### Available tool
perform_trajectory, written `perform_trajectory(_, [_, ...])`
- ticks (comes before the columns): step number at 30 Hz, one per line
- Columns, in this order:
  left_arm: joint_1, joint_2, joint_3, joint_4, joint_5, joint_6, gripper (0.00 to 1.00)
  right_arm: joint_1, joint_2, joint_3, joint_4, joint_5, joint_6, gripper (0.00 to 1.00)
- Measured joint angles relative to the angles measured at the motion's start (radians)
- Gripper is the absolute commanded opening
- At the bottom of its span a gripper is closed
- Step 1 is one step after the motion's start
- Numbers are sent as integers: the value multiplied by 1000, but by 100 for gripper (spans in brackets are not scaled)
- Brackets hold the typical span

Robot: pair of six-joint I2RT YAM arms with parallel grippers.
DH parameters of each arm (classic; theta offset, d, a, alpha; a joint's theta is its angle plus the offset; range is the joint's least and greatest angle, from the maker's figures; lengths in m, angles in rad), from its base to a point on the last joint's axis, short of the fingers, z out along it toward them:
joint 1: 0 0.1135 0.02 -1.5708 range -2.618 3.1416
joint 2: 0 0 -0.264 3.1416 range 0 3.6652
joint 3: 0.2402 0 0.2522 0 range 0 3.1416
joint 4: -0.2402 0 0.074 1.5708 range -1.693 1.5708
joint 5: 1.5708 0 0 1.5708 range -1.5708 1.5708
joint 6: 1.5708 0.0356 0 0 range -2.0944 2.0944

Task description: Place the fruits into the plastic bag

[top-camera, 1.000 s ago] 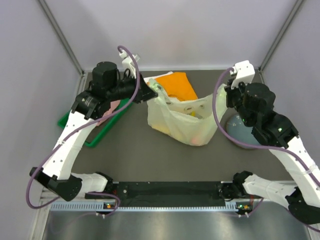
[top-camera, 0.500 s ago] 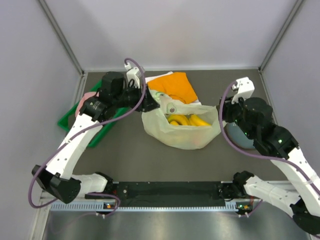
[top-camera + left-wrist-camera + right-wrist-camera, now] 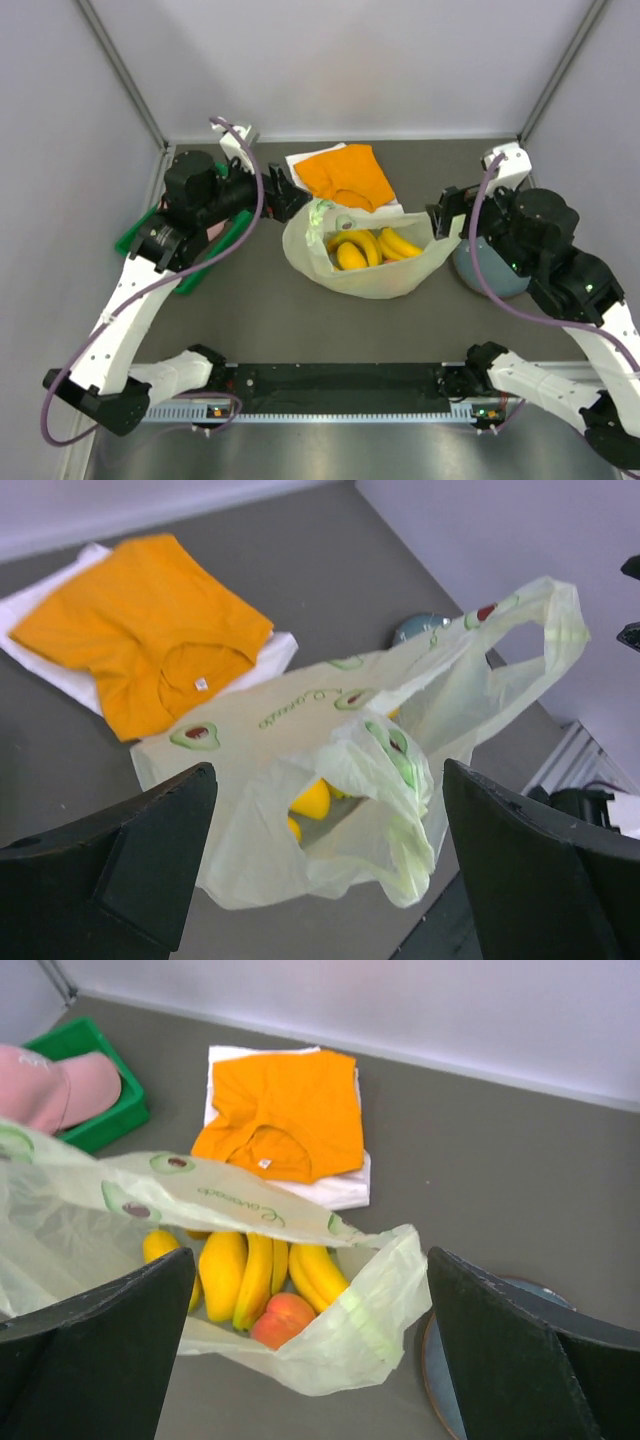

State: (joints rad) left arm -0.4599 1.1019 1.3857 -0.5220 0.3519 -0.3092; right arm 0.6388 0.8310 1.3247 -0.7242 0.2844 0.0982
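The pale green plastic bag (image 3: 372, 272) printed with avocado halves lies slumped and open-mouthed in the middle of the table. Yellow bananas (image 3: 364, 246) lie inside it, and in the right wrist view the bananas (image 3: 262, 1268) sit beside a peach-coloured fruit (image 3: 285, 1318). My left gripper (image 3: 288, 198) hangs open just left of the bag's mouth, gripping nothing. Its view looks down on a loose bag handle (image 3: 385, 770), with a bit of yellow fruit (image 3: 312, 798) showing. My right gripper (image 3: 446, 217) stands open at the bag's right edge, also gripping nothing.
A folded orange cloth (image 3: 346, 172) on a white sheet lies behind the bag. A round blue-grey plate (image 3: 492, 272) sits under my right arm. At the left, the green tray (image 3: 95, 1115) holds a pink cap (image 3: 55, 1085). Walls enclose three sides.
Both grippers have opened and let go of the bag's handles, then drawn apart. The bag has dropped and settled on the table with its mouth open.
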Motion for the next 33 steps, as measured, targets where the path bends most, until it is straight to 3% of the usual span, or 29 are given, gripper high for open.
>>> perform_trajectory(3, [40,-4,21,18,-7,2,99,-56,27,53,-5,-17,-1,99])
perform_trajectory(6, [134,43,61,57,6,-8,99,-227,56,78,7,-132,13,99])
perform_trajectory(10, [266,102,67,91,-3,-37,99,-549,89,71,11,-301,55,99])
perform_trajectory(14, [431,116,41,110,-28,-66,99,-768,84,5,39,-460,109,99])
perform_trajectory(17, [494,106,18,110,-84,-64,99,-867,55,-50,44,-507,143,99])
perform_trajectory(33, [497,-2,-75,89,-169,-19,99,-896,-95,-173,40,-440,226,99])
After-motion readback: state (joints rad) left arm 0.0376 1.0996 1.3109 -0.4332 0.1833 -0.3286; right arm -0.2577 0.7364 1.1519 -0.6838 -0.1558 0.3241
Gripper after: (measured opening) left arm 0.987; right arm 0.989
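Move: From the left hand the plastic bag, fruit inside, lies about 17 cm to the right, 6 ahead and 28 below; the green bin with the pink cap sits some 28 cm left and 10 ahead, the orange shirt 20 ahead and 10 right. The bag is about 10 cm left of the right hand, 7 ahead and 28 below; the blue bowl is roughly 20 cm to its right and 5 ahead. Open hands part from the bag: the left some 18 cm left and forward, the right about 14 right. ##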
